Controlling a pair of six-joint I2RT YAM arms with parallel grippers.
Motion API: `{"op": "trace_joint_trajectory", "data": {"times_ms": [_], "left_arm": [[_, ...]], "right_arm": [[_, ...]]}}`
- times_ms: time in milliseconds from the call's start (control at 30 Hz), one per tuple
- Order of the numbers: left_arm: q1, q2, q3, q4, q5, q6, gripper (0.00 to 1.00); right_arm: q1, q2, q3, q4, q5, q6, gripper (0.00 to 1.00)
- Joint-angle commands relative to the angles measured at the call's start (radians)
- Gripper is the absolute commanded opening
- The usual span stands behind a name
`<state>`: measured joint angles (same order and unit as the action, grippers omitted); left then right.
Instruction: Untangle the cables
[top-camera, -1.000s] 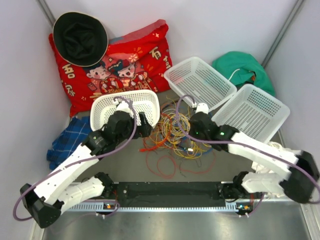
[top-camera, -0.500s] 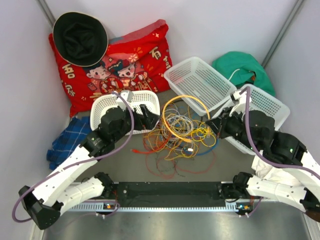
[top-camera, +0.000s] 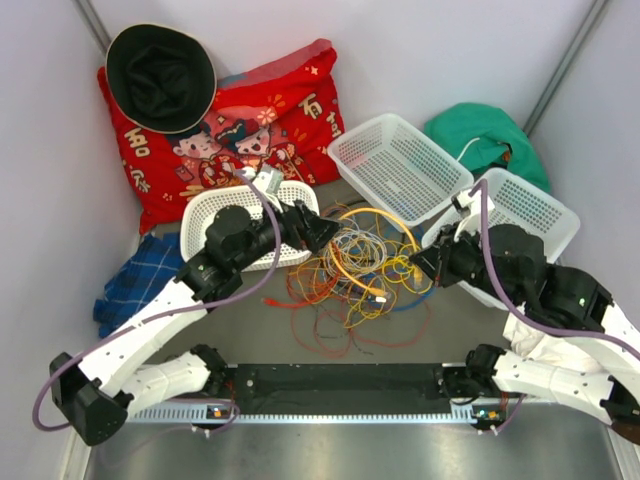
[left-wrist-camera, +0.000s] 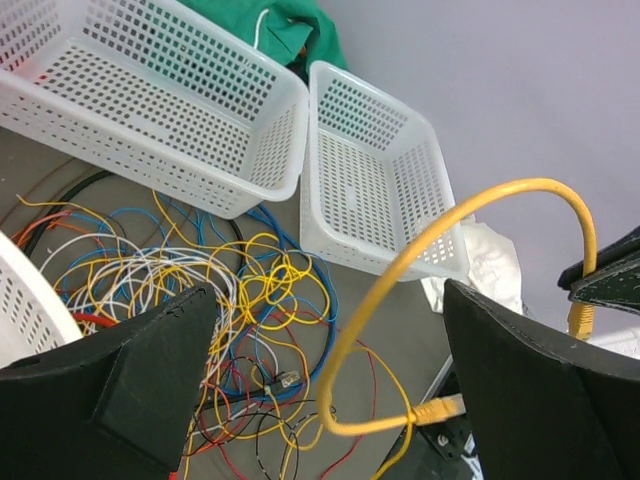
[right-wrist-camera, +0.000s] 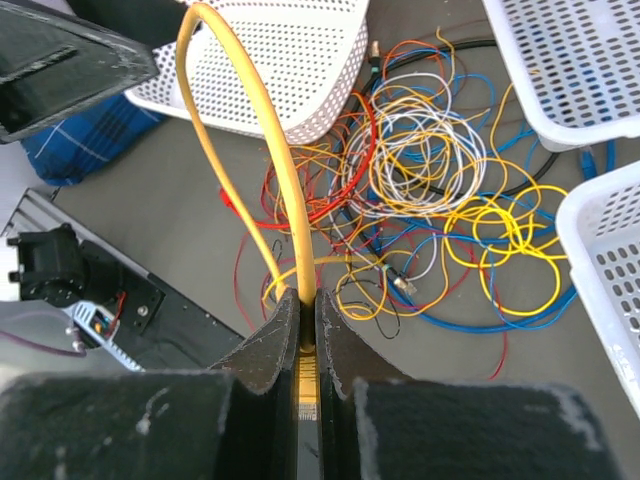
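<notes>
The cables (top-camera: 350, 275) lie in a loose tangle of red, orange, yellow, blue and white wires on the grey table between the arms. My right gripper (top-camera: 420, 266) is shut on one end of a thick yellow cable (top-camera: 372, 216), which arches up out of the pile. In the right wrist view the shut gripper (right-wrist-camera: 307, 300) pinches that yellow cable (right-wrist-camera: 260, 130) just above its plug. My left gripper (top-camera: 316, 233) hovers open over the left side of the pile. In the left wrist view the yellow loop (left-wrist-camera: 400, 270) hangs in front of the open gripper (left-wrist-camera: 325, 300), touching neither finger.
An oval white basket (top-camera: 212, 215) sits under my left arm. Two rectangular white baskets (top-camera: 400, 165) (top-camera: 525, 215) stand at the back right. A red pillow (top-camera: 250, 110), a black hat (top-camera: 160, 75), green cloth (top-camera: 490, 135) and blue plaid cloth (top-camera: 135, 275) line the edges.
My right gripper pulled back to the right out of the pile, lifting the yellow cable into an arch. My left gripper swung right, over the pile towards that loop.
</notes>
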<state>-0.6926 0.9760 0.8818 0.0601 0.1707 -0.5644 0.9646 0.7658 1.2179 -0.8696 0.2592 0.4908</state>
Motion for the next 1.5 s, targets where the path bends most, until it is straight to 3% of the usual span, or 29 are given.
{"op": "trace_joint_trajectory", "data": {"times_ms": [0, 133, 267, 300, 333, 400, 433, 533, 667, 800, 967, 1200, 1467], "left_arm": [[0.001, 0.05, 0.055, 0.083, 0.075, 0.063, 0.99], [0.001, 0.105, 0.088, 0.079, 0.085, 0.092, 0.94], [-0.001, 0.151, 0.123, 0.058, 0.093, 0.1, 0.35], [0.001, 0.155, 0.135, 0.052, 0.084, 0.101, 0.06], [0.001, 0.155, 0.141, 0.034, 0.073, 0.098, 0.0], [0.001, 0.141, 0.152, 0.027, 0.052, 0.098, 0.0], [0.001, 0.136, 0.158, 0.026, 0.043, 0.097, 0.0], [0.001, 0.136, 0.219, -0.034, 0.009, 0.087, 0.0], [0.001, 0.159, 0.328, -0.14, -0.062, 0.101, 0.0], [-0.001, 0.179, 0.463, -0.279, -0.157, 0.234, 0.0], [-0.001, 0.21, 0.568, -0.404, -0.234, 0.313, 0.0], [-0.001, 0.216, 0.591, -0.393, -0.197, 0.261, 0.0], [-0.001, 0.219, 0.602, -0.393, -0.189, 0.242, 0.0]], "right_arm": [[0.008, -0.013, 0.023, 0.014, -0.063, 0.006, 0.0], [0.008, -0.011, 0.042, 0.014, -0.092, 0.008, 0.0], [0.008, -0.02, 0.046, 0.001, -0.08, 0.008, 0.0], [0.008, -0.023, 0.045, -0.005, -0.065, 0.006, 0.0], [0.008, -0.031, 0.042, -0.006, -0.057, 0.006, 0.01], [0.008, -0.037, 0.031, -0.006, -0.048, 0.002, 0.3], [0.008, -0.039, 0.028, -0.006, -0.046, -0.003, 0.59], [0.008, -0.04, 0.014, -0.008, -0.029, -0.008, 0.85], [0.006, -0.042, -0.017, -0.003, 0.012, -0.008, 0.88], [0.008, -0.066, -0.081, -0.011, 0.083, -0.014, 0.88], [0.008, -0.097, -0.17, 0.027, 0.046, -0.009, 0.86], [0.008, -0.126, -0.281, 0.277, -0.041, -0.014, 0.84], [0.008, -0.027, -0.379, 0.581, -0.029, -0.043, 0.83]]}}
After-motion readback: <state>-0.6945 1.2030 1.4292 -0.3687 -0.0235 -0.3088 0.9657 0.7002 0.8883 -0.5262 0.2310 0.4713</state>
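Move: The bend of the held yellow cable hangs between the left hand's open fingers, about 2 cm ahead, 3 cm right and 2 cm below its hand point; from the right hand, which pinches one end, it is some 8 cm ahead and 11 cm left, 2 cm lower. The loose plug is about 5 cm left of and 8 cm below the right hand, level ahead. From the left hand, the tangle's middle is 3 cm ahead, 4 cm right and 28 cm down. The yellow cable's bend is pinched by the left fingers, which ease some 3 cm right and slightly forward and down before shutting; only then does the right hand open and release its end. The left carries the cable up about 10 cm and forward 5, rolling its left side up, then sinks a little; the right drops about 6 cm, then swings left and slightly forward, fingers open, below the dangling plug. ##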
